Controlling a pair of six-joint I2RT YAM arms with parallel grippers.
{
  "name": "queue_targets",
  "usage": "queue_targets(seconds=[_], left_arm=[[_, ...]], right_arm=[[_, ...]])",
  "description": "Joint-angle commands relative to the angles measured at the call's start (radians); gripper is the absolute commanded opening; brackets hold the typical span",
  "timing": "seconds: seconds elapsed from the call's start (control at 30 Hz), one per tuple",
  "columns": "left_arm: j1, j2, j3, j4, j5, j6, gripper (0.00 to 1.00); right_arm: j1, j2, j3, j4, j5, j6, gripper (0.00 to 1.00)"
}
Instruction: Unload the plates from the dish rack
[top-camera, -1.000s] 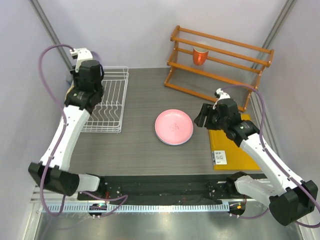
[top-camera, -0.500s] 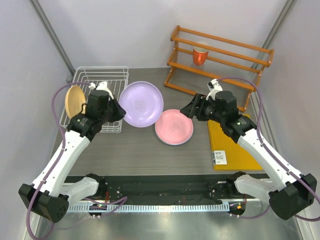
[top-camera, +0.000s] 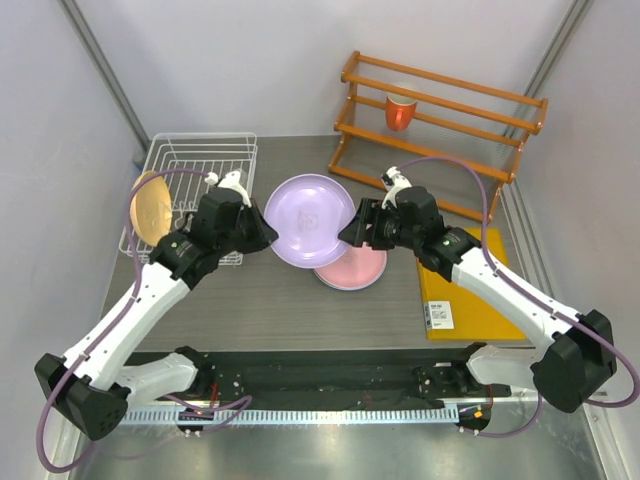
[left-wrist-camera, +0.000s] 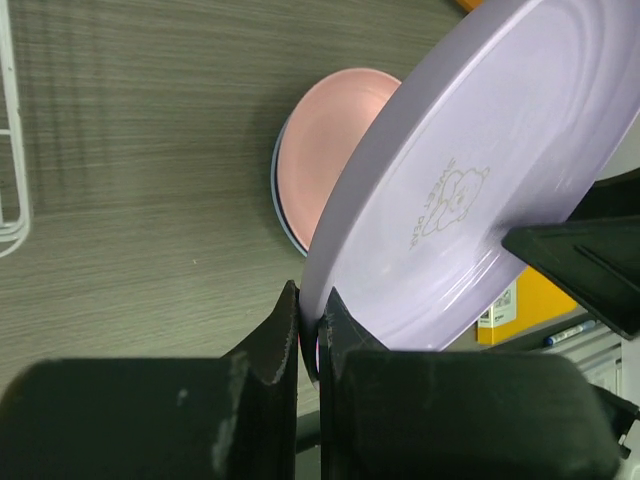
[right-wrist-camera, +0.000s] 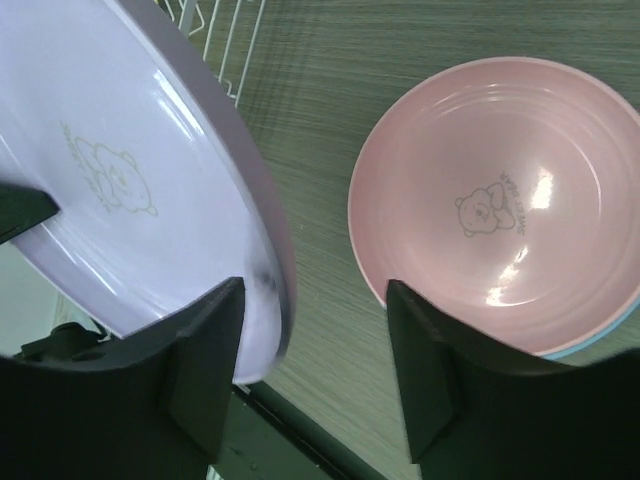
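Observation:
My left gripper (top-camera: 262, 235) (left-wrist-camera: 308, 320) is shut on the near rim of the lilac plate (top-camera: 312, 218) (left-wrist-camera: 480, 170), which it holds tilted in the air at mid-table. My right gripper (top-camera: 350, 232) (right-wrist-camera: 315, 330) stands open, and the lilac plate's (right-wrist-camera: 120, 170) far rim sits between its fingers, close to the left one. Below, the pink plate (top-camera: 358, 268) (right-wrist-camera: 500, 210) lies stacked on the light blue plate (right-wrist-camera: 600, 342). An orange-yellow plate (top-camera: 150, 205) stands upright in the white wire dish rack (top-camera: 200, 160) at the far left.
An orange wooden slatted shelf (top-camera: 440, 120) with an orange-red cup (top-camera: 400, 112) stands at the back right. A yellow board (top-camera: 465, 290) with a small white card (top-camera: 438, 315) lies flat on the right, beside the stacked plates.
The left arm has lifted the lilac plate out of the rack and carried it right to mid-table. The right gripper has swung left, and its open fingers now straddle the plate's rim.

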Motion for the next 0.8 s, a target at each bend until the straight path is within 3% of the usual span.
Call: queue_targets(seconds=[0.0, 0.03, 0.13, 0.2, 0.23, 0.27, 0.33, 0.37, 0.53, 0.77], left_arm=[[-0.04, 0.01, 0.003, 0.056, -0.038, -0.027, 0.0], [-0.052, 0.011, 0.003, 0.056, -0.045, -0.029, 0.0], [-0.064, 0.005, 0.001, 0.052, -0.08, -0.029, 0.0], [-0.063, -0.004, 0.005, 0.033, -0.107, -0.024, 0.04], [-0.064, -0.009, 0.008, 0.027, -0.137, -0.015, 0.12], [-0.063, -0.012, 0.009, 0.021, -0.154, -0.01, 0.34], [-0.064, -0.026, 0.014, 0.0, -0.209, 0.017, 0.48], [-0.064, -0.03, 0.026, -0.026, -0.238, 0.025, 0.68], [-0.064, -0.093, 0.064, -0.111, -0.422, 0.083, 0.99], [-0.063, -0.238, 0.038, -0.148, -0.649, 0.157, 0.99]], right_arm=[[0.006, 0.022, 0.041, 0.038, 0.04, -0.013, 0.56], [0.006, 0.034, 0.041, 0.031, 0.037, -0.015, 0.33], [0.005, 0.033, 0.039, 0.016, 0.042, -0.015, 0.01], [0.006, 0.017, 0.034, 0.007, 0.069, -0.018, 0.01], [0.006, 0.001, 0.034, -0.016, 0.085, -0.021, 0.01], [0.006, -0.007, 0.033, -0.028, 0.103, -0.024, 0.01], [0.006, -0.024, 0.034, -0.07, 0.167, -0.028, 0.01], [0.005, -0.033, 0.039, -0.088, 0.18, -0.033, 0.01], [0.003, -0.015, 0.033, -0.182, 0.306, -0.047, 0.01], [-0.061, 0.059, -0.013, -0.219, 0.3, -0.028, 0.01]])
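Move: The purple plate, its near-left rim already held by the left hand, has its middle about 8 cm right and 4 ahead of that hand, roughly level. From the right hand it lies some 8 cm left and 4 ahead, the rim between the open fingers. The pink plate lies about 13 cm below the right hand, 2 cm to its right and level fore and aft. The dish rack is roughly 21 cm left, 13 ahead and 8 below the left hand. Right hand pinches the purple plate's rim, left releases and withdraws leftward, right carries it 6 cm right, sinking. ##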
